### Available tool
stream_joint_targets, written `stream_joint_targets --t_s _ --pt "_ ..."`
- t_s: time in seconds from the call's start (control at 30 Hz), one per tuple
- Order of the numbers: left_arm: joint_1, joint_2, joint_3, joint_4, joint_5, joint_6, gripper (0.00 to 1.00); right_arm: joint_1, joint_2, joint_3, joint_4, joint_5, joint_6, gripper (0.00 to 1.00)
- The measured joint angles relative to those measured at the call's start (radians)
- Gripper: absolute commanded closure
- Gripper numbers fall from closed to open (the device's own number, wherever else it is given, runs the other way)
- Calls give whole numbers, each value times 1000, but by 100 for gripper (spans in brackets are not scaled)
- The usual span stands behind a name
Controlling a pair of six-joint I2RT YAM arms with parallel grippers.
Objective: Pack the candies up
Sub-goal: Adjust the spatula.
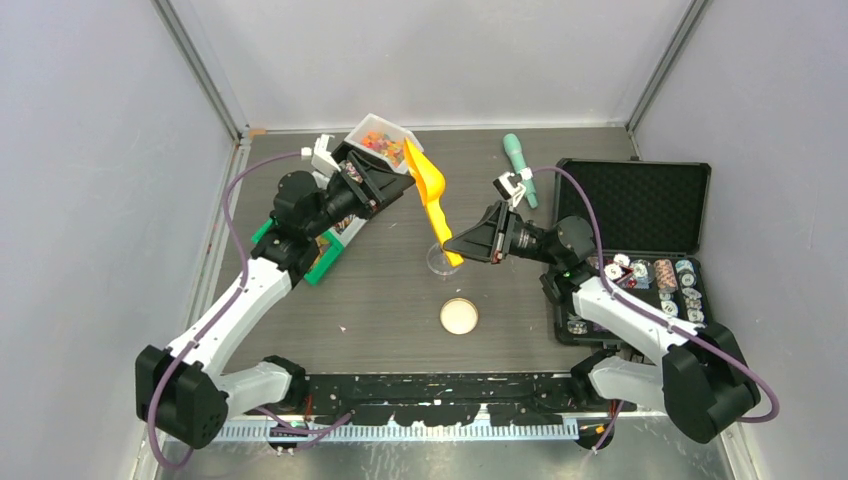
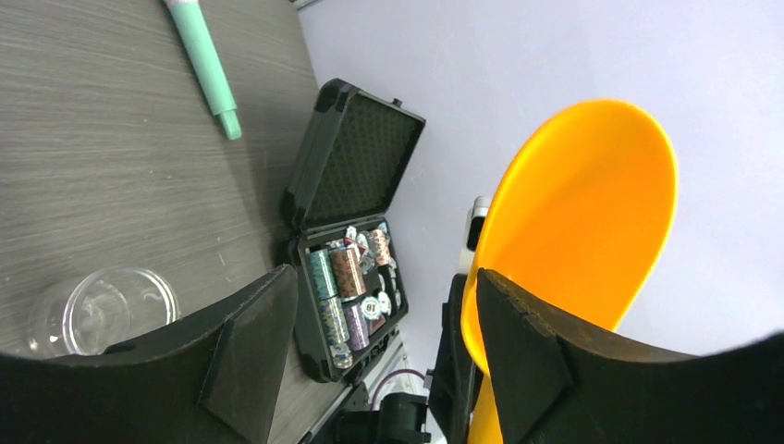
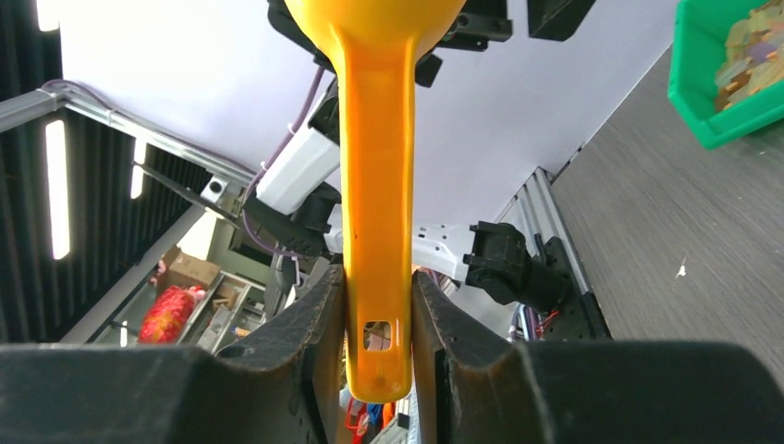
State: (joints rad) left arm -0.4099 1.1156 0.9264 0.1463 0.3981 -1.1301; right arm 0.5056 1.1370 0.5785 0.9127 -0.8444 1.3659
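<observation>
The candies (image 1: 378, 140) lie in a white bin (image 1: 392, 124) at the back of the table. An orange scoop (image 1: 432, 190) hangs tilted in the air, bowl up near the bin. My right gripper (image 3: 377, 277) is shut on the scoop's handle (image 3: 377, 240), high above a clear cup (image 1: 438, 262). My left gripper (image 1: 400, 178) stands open beside the scoop's bowl (image 2: 582, 203). The bowl's rim lies just beyond the tip of its right finger (image 2: 518, 342). The other finger (image 2: 254, 351) is well apart. No candy shows in the bowl.
A round cream lid (image 1: 459, 316) lies near the front. A teal pen (image 1: 518, 155) lies at the back. An open black case (image 1: 630, 190) with poker chips (image 2: 347, 287) stands right. A green bin (image 3: 730, 65) with yellowish pieces sits left, under my left arm.
</observation>
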Motion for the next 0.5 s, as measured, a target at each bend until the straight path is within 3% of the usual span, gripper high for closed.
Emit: stream_joint_targets --t_s 0.27,0.5 --pt "0 45 -64 190 42 -99 32 29 35 -7 46 -7 26 92" --pt "1 69 -88 291 71 -153 72 43 42 -11 34 -5 17 90"
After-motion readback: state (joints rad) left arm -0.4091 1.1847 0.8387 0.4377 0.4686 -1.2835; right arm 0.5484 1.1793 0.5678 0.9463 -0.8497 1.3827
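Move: For the left hand, the yellow spatula's bowl lies about 3 cm right, 1 cm back and 4 cm above; the black candy box is roughly 18 cm ahead, 13 cm left and 23 cm below. From the right hand, already holding the handle, the bowl is about 10 cm ahead, 3 cm left and 4 cm up; the clear jar is some 11 cm straight ahead, 23 cm below, the lid 2 cm back, 3 cm right, 25 cm below. The left hand eases about 1.5 cm right towards the spatula's bowl, rolling some 10 degrees with its left side dipping, and late on its open fingers narrow around the bowl's near edge without fully shutting. The right hand keeps its grip on the handle and brings the spatula slightly left, down and back, about 1 cm each way, lowering the bowl to the left fingers. ##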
